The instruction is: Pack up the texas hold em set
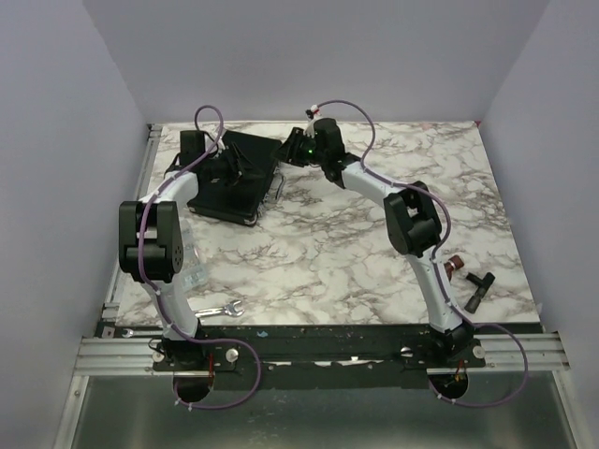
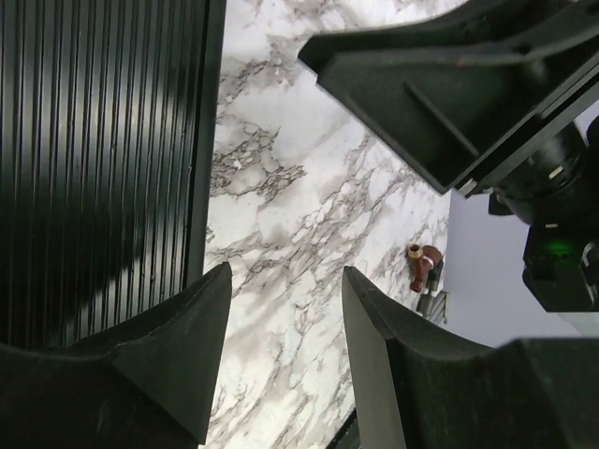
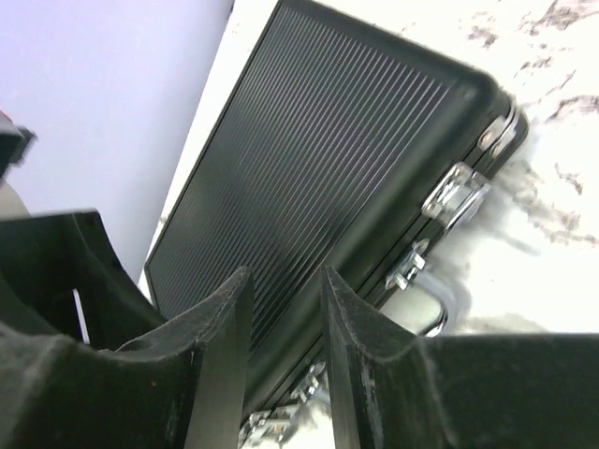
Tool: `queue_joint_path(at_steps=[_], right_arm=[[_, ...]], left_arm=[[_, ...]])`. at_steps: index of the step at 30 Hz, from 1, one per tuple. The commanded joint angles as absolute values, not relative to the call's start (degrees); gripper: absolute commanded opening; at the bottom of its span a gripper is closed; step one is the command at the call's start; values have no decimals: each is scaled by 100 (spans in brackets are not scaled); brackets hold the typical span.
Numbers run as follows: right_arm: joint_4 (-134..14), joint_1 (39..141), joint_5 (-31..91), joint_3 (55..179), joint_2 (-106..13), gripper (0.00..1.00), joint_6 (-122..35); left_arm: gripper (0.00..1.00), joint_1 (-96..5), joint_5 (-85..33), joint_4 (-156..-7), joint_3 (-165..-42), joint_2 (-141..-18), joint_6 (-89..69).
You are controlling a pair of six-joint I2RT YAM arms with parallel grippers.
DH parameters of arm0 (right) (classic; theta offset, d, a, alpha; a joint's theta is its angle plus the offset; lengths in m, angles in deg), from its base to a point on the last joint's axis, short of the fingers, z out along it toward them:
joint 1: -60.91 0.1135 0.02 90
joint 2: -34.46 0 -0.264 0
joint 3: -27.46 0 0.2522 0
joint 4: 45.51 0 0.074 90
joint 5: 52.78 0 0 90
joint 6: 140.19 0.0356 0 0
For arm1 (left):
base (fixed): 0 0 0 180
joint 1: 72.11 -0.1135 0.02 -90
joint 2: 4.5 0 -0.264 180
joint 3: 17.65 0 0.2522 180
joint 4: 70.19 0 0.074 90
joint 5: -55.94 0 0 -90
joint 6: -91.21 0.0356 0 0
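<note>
The black case lies closed at the far left of the marble table, its ribbed lid flat and its metal latches and handle facing right. Chips, card box and triangle are hidden. My left gripper hovers over the case. In the left wrist view the left gripper stands open past the lid's edge, with only marble between its fingers. My right gripper sits at the case's far right corner. In the right wrist view the right gripper shows a narrow empty gap above the latch side.
A silver wrench lies near the left arm's base. A brown tap-shaped piece and a black tool rest at the right edge. The tap piece also shows past the left fingers. Walls close in the back and sides.
</note>
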State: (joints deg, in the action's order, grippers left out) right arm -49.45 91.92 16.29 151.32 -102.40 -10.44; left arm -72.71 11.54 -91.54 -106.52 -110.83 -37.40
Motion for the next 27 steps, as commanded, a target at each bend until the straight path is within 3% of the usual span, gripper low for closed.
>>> queue_joint_path(at_steps=[1,5,8,15,27], right_arm=[[-4797,9047,1455,15785,-10747,36,-1038],[-4755,9006,1425,16268,-11119,33,-1066],[-4753,8970,1463,16482,-11330,23,-1013],[-4703,8889,1536,16498,-11615,15,-908],[-4151,8787,1640,15554,-11814,7,-424]], left_arm=[[50,-7256,1245,-8981,-10480,-11453,-4024],[50,-7301,955,-9403,-10565,-11615,-4006],[50,-7299,836,-9542,-10553,-11685,-4039],[49,-7291,637,-9824,-10609,-11730,-3970],[49,-7289,598,-9902,-10647,-11691,-3931]])
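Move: The closed case's lid has its middle about 3 cm to the left hand's left and 5 cm below it. The far latch on the case's right side is about 8 cm ahead of the right hand, 1 cm to its left and 8 cm lower. The case handle lies 2 cm ahead, 2 cm left and 9 cm below the right hand. The case's lid is met from above by the half-open left fingers, which sink about 4 cm with a roughly 10-degree tip downward, then stay resting on it. Towards the far latch, the right hand first slides forward some 5 cm, then drops about 6 cm beside the case's right side, its fingers drawing nearly shut. ##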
